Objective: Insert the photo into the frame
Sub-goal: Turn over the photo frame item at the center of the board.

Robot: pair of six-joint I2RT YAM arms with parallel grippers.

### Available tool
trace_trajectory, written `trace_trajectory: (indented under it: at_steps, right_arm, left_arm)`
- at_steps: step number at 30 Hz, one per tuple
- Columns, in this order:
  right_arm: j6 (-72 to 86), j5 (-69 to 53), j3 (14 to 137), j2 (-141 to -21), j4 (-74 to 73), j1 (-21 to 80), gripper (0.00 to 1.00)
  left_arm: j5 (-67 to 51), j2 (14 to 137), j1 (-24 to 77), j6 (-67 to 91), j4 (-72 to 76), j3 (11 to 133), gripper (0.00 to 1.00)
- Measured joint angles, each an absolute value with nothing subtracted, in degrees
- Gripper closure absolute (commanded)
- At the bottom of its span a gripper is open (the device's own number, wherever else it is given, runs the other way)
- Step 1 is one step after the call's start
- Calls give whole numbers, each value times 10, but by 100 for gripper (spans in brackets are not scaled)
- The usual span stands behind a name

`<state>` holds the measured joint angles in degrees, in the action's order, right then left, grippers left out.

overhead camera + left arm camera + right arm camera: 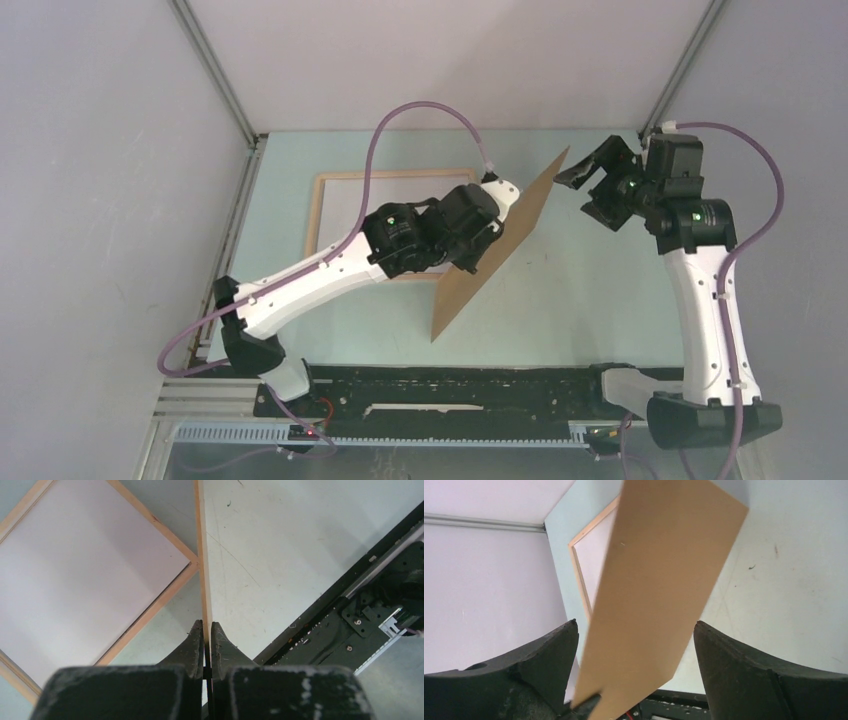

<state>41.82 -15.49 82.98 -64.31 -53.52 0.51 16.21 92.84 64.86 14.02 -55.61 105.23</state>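
The photo (500,245) stands on edge above the table, tilted, with its brown board back facing the right arm. My left gripper (488,228) is shut on it near the middle of its long edge. In the left wrist view the thin edge of the photo (202,555) runs straight out from between the gripper (207,626) jaws. The frame (322,215), pale wood with a white inside, lies flat at the table's back left, partly hidden by the left arm. My right gripper (592,190) is open by the photo's far upper corner. Its fingers (556,645) stand wide apart, with the photo's brown back (659,590) just ahead of them, untouched.
A black rail (450,385) runs along the near edge of the table, in front of both arm bases. Grey walls with metal posts (215,75) close in the table at the left, back and right. The frame's wooden rail (150,612) lies just left of the left gripper.
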Motion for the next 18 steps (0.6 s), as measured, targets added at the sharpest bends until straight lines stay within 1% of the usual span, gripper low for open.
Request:
trace_trajectory:
  at_steps: [4,9,12,13,14,18]
  right_arm:
    - [437,-130,878,-683,-567,46,10]
    - [445,-83,884,-705,-604,70,18]
    - [446,-56,884,-715,-623,76,21]
    - [447,-47,882,-716,-626,77,23]
    - [449,-39,878,-716,-627,79,24]
    - [461,-9,832,-697,-628,88,36]
  left_arm:
    - [185,932,683,141,-563,1052,100]
    - [210,962,720,147,-572,1077,100]
    - [220,981,736,150,-572,1091,100]
    - [223,987,741,151,-572,1094,100]
    - [224,991,745,152,-572,1097,97]
    - [220,997,752,159,-571,1098,94]
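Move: The left hand keeps hold of the backing board's upper edge; the board hangs steeply, its middle about 12 cm straight below that hand. From the right hand, open and empty, the board's middle lies roughly 12 cm left, 6 cm back and 15 cm lower. The wooden frame lies flat on the table, its middle some 20 cm left of the left hand, 12 cm ahead and 26 cm down. Left hand draws the gripped board about 6 cm back and right; right hand sinks 6 cm beside it, fingers partly closing. ##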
